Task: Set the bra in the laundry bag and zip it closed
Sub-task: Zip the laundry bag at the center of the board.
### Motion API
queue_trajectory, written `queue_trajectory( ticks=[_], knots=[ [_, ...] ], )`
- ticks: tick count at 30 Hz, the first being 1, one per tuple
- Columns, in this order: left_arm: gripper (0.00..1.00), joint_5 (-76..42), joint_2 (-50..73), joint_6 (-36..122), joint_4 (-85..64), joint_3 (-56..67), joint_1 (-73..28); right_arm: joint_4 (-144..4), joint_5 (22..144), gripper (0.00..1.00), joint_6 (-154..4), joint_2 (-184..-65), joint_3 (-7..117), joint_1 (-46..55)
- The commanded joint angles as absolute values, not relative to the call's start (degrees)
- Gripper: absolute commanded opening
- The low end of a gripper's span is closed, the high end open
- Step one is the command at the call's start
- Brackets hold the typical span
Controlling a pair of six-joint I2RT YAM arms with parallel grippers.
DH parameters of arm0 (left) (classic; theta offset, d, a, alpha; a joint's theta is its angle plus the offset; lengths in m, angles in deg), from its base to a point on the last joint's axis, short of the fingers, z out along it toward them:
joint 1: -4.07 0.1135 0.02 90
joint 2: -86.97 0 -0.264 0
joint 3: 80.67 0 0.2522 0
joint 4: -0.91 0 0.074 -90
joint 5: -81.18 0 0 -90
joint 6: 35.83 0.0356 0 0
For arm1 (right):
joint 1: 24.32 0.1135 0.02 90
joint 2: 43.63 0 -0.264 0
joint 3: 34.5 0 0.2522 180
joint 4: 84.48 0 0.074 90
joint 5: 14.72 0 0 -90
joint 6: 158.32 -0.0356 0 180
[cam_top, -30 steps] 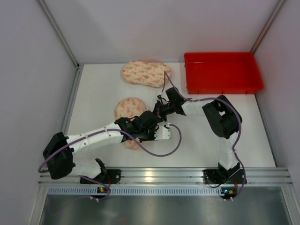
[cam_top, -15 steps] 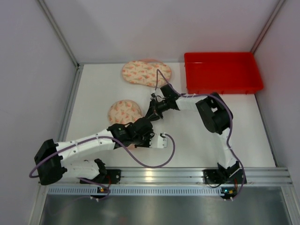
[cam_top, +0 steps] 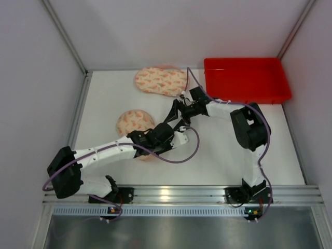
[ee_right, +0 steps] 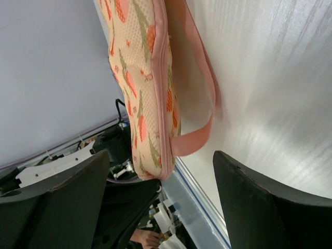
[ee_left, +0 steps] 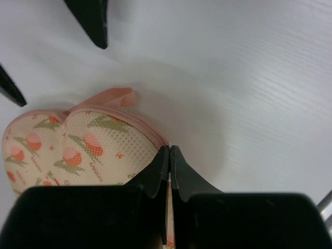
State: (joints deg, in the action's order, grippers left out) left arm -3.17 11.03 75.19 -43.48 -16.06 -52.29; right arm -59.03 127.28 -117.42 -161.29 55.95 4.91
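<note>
The laundry bag is a peach mesh pouch with a floral print, pink trim and a pink loop. It lies at centre left of the table. My left gripper is shut on the trimmed edge of the laundry bag, fingertips pressed together there. My right gripper stands open just right of the bag, the bag's edge and loop between its fingers. In the right wrist view the laundry bag and its loop hang ahead of the wide-spread right gripper. The bra is hidden.
A second floral pouch lies at the back of the table. A red bin stands at the back right. White walls close in on the left and right. The arms' rail runs along the near edge.
My right gripper has opened and moved slightly toward the back of the table. The left arm swung back in, still pinching the bag's edge.
</note>
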Motion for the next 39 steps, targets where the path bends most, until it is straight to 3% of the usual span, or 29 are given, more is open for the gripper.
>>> queue_trajectory(
  ticks=[1, 11, 14, 18, 19, 20, 29, 39],
  knots=[
    [0.0, 5.0, 10.2, 68.6, -36.1, -12.8, -52.3, -54.0, 125.7, 0.81, -113.0, -156.3, 55.6, 4.4],
    [0.0, 12.8, 5.6, 58.7, -35.6, -10.1, -52.2, -64.8, 132.5, 0.66, -122.2, -161.0, 53.5, 8.8],
    [0.0, 11.8, 6.0, 57.6, -35.6, -10.2, -52.3, -65.6, 132.9, 0.53, -122.5, -162.5, 54.1, 10.7],
    [0.0, 7.9, 8.3, 56.6, -35.4, -10.8, -52.3, -66.1, 132.8, 0.21, -122.9, -164.1, 55.6, 11.3],
    [0.0, 6.7, 8.7, 56.3, -35.5, -11.4, -52.3, -66.4, 132.8, 0.04, -123.0, -164.5, 56.0, 11.1],
    [0.0, 5.7, 9.4, 55.6, -35.5, -11.6, -52.3, -66.3, 132.7, 0.0, -123.1, -164.8, 56.6, 11.2],
    [0.0, 17.0, 13.5, 40.6, -38.4, -14.6, -52.1, -69.0, 129.5, 0.0, -125.6, -164.7, 55.2, 8.6],
    [0.0, 17.1, 14.8, 31.0, -43.4, -16.2, -47.9, -73.5, 124.2, 0.0, -130.0, -164.9, 55.9, 3.7]
  ],
)
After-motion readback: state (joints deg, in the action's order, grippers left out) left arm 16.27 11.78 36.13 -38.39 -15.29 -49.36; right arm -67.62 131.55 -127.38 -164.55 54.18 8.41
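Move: The stretch of pink zip by the strap tab, which your open right fingers go for, lies about 5 cm back and 3 cm to their left, about a centimetre lower. From the left fingers, already shut on the zip edge, it is some 5 cm ahead, almost in line and slightly below. The bag's body spreads roughly 12 cm left of the left fingers and 6 cm ahead; the second bag lies some 19 cm ahead of the right hand and 5 cm to its left. Keep the left gripper shut on the zip edge and bring it forward about 4 cm towards the right one. Meanwhile take the open right gripper back about 5 cm and left 3 cm, closing it to pinch the zip by the strap tab. Then ease the right hand forward some 3 cm with its grip kept, while the left rises slightly and goes on turning counter-clockwise. ##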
